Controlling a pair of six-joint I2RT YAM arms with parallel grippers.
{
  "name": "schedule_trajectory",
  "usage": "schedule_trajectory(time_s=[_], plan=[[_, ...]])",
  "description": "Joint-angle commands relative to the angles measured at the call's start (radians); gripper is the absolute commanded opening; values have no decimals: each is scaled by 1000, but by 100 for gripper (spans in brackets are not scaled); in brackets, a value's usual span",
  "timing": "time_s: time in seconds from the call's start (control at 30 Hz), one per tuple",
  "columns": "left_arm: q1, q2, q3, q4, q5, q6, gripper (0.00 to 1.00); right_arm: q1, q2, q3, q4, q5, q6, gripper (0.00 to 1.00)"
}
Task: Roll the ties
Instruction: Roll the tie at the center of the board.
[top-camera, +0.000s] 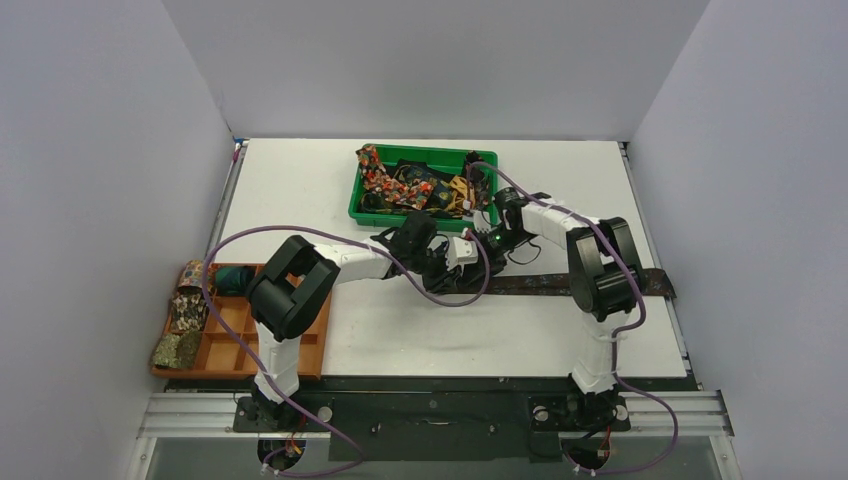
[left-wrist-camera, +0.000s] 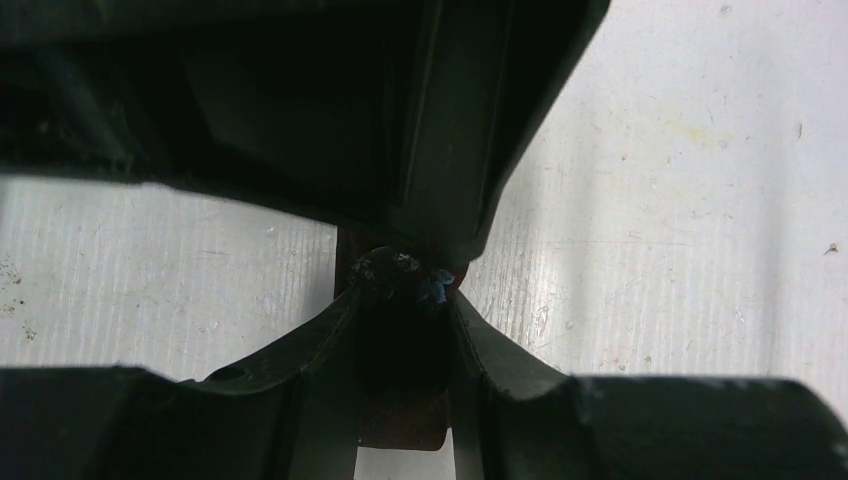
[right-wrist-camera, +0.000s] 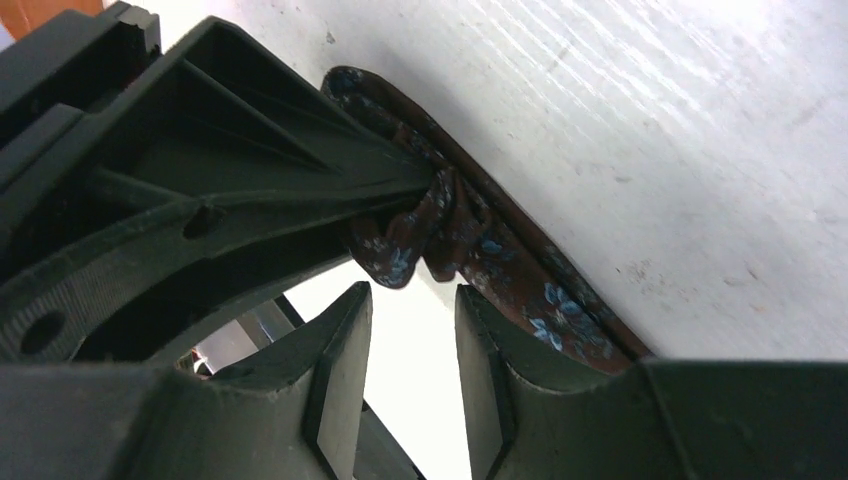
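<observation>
A long dark brown tie (top-camera: 560, 285) with small blue flowers lies across the table toward the right edge. Its left end is bunched into a small wad (left-wrist-camera: 388, 268), and my left gripper (left-wrist-camera: 400, 290) is partly open around it just above the table. In the right wrist view, the left gripper's fingers (right-wrist-camera: 300, 175) stand apart around the crumpled end of the tie (right-wrist-camera: 470, 240). My right gripper (right-wrist-camera: 412, 335) hangs right in front of that wad, open, with only bare table showing between its pads. Both grippers meet at mid-table, left (top-camera: 440, 270) and right (top-camera: 468, 252).
A green bin (top-camera: 420, 222) at the back holds a heap of loose patterned ties. An orange divided tray (top-camera: 235, 345) at the left edge carries several rolled ties (top-camera: 185, 310). Purple cables loop over both arms.
</observation>
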Motion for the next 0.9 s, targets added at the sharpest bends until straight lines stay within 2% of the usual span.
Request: schedule_trajectory(time_s=[0.0,0.23,0.33,0.37,0.43,0.63,0.73,0.87], plan=[[-2,36,14,-93,-13,17,29,26,21,51,44,-36,32,34],[-5,41,17,-103,-10,28,30,27,40,59,81,-43,46,34],[-5,45,26,-104,-12,29,33,29,41,57,85,-42,46,18],[-5,46,28,-107,-12,28,33,29,42,52,84,-37,46,9],[-4,43,39,-115,-12,28,37,26,46,44,78,-18,38,0],[9,-51,-13,33,7,-43,61,9,47,17,70,23,21,0],[-6,-80,-24,111,-18,-50,65,5,46,10,69,20,17,0],[-28,-57,-1,137,-62,-42,68,3,43,10,67,12,15,0]])
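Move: The tie's bunched-up fold sits at the left hand's fingertips, roughly 1 cm to their right. From the right hand, the fold is about 1 cm ahead, 2 cm to the left and 1 cm below. The tie's flat length runs off to the right, its middle some 23 cm right of the left hand and level with it; the green tray's middle lies about 21 cm ahead and 6 cm left of the left hand. The right fingers pinch the bunched fold of the tie: still open, they slide about 1.5 cm left onto it, shut fully, then keep their hold while easing roughly half a centimetre forward and a little back to the right. The left hand stays almost in place at the tie's end and, once the right has closed, spreads its fingers wide to let go. ##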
